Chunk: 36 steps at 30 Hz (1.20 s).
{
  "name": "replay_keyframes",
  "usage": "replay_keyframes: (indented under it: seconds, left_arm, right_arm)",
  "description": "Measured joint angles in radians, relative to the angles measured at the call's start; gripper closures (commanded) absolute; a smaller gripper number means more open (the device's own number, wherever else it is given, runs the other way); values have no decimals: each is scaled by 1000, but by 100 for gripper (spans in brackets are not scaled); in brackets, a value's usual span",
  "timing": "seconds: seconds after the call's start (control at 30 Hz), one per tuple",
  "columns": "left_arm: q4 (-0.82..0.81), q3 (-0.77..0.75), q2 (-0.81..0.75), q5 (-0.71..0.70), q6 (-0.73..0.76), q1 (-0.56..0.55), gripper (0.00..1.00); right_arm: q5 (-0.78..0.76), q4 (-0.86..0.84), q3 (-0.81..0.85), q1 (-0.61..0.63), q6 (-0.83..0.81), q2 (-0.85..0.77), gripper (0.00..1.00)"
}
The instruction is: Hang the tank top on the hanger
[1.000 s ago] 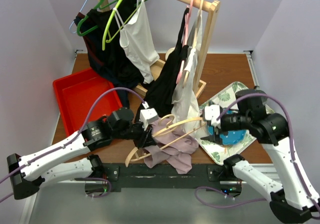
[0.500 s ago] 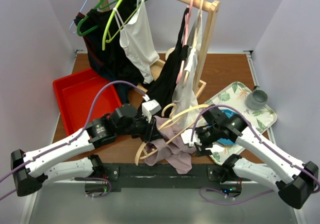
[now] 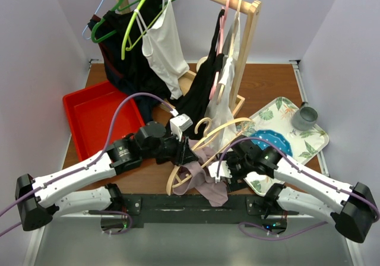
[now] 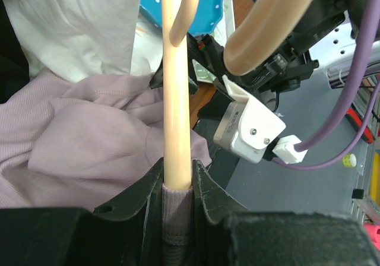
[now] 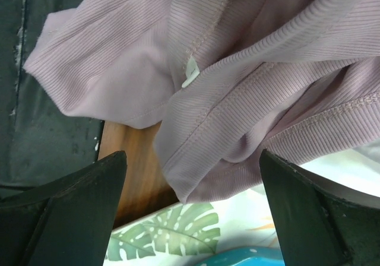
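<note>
The pale wooden hanger [image 3: 221, 132] is tilted above the table's front edge, over the crumpled dusty-mauve tank top [image 3: 205, 180]. My left gripper [image 3: 187, 154] is shut on one hanger arm [image 4: 177, 100], with a tank top strap [image 4: 177, 218] pinched against the wood between the jaws. Most of the tank top [image 4: 89, 141] lies loose below that gripper. My right gripper [image 3: 222, 174] is low at the tank top's right edge. Its jaws stand wide open [image 5: 193, 183] around a fold of the fabric [image 5: 237, 70], not touching it.
A red bin [image 3: 95, 117] sits at the left. The wooden rack [image 3: 249, 34] behind holds black and white garments on green and pink hangers. A leaf-patterned tray [image 3: 297, 135] at the right carries a blue plate [image 3: 267, 141] and a grey cup [image 3: 304, 116].
My right arm swung down from above the tray to the tank top's right edge, jaws now wide. The left arm shifted right and forward, tilting the hanger more upright.
</note>
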State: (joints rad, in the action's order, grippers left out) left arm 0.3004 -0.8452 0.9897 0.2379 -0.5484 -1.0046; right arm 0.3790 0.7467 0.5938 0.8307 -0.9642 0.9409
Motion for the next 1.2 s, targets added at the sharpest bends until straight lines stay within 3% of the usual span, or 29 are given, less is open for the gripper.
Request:
replay_keyframes:
  seconds: [0.07,0.1,0.17,0.2,0.3,0.33,0.4,0.63,0.97,1.2]
  left_arm:
    - [-7,0,3,-1,-10,2,100]
    - [-9,0,4,-1,-13,2,100]
    - [-13,0,6,-1,-18,3,100]
    - [-15,0,6,-1,-18,3,100]
    - [-18,0,5,-3,-18,3,100]
    - [-18,0,4,-6,-18,3,100]
    - [-16,0,-2,-8,-18,3,100]
    - [22,0,-72,-21,-16,3,100]
    - [47,37,-317,-43,4,9,100]
    - [90,40,-348,-41,67,10,100]
  right_arm:
    - [-11,-22,-14,1,8,0,16]
    - [-17,-27,-16,2,11,0,28]
    - [-26,-41,-17,2,19,0,40]
    - [-28,-48,-17,2,23,-1,57]
    - [-36,-59,-17,2,33,-7,77]
    - [-43,-60,-17,2,37,-13,90]
    - [-49,-60,-17,1,47,-26,100]
    - [-58,-2,4,-47,49,-64,100]
    - [-100,127,117,-288,59,-229,100]
    - [-104,76,200,-465,169,-226,100]
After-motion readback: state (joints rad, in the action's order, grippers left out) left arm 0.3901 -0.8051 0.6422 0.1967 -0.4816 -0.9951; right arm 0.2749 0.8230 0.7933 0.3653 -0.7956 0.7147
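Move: The tank top's loose edge lies practically between the right hand's open fingers, about 1 cm ahead, 1 cm left and 1 cm below. From that hand the hanger's middle is some 6 cm left, 4 cm ahead and 15 cm higher; the blue plate lies roughly 17 cm right and 10 cm ahead, 4 cm lower. From the left hand, still gripping hanger and fabric, the loose edge is about 11 cm right, 2 cm back, 16 cm below. Right fingers pinch the tank top's edge, pulling up, right and forward some 15 cm; left raises hanger leftward. ##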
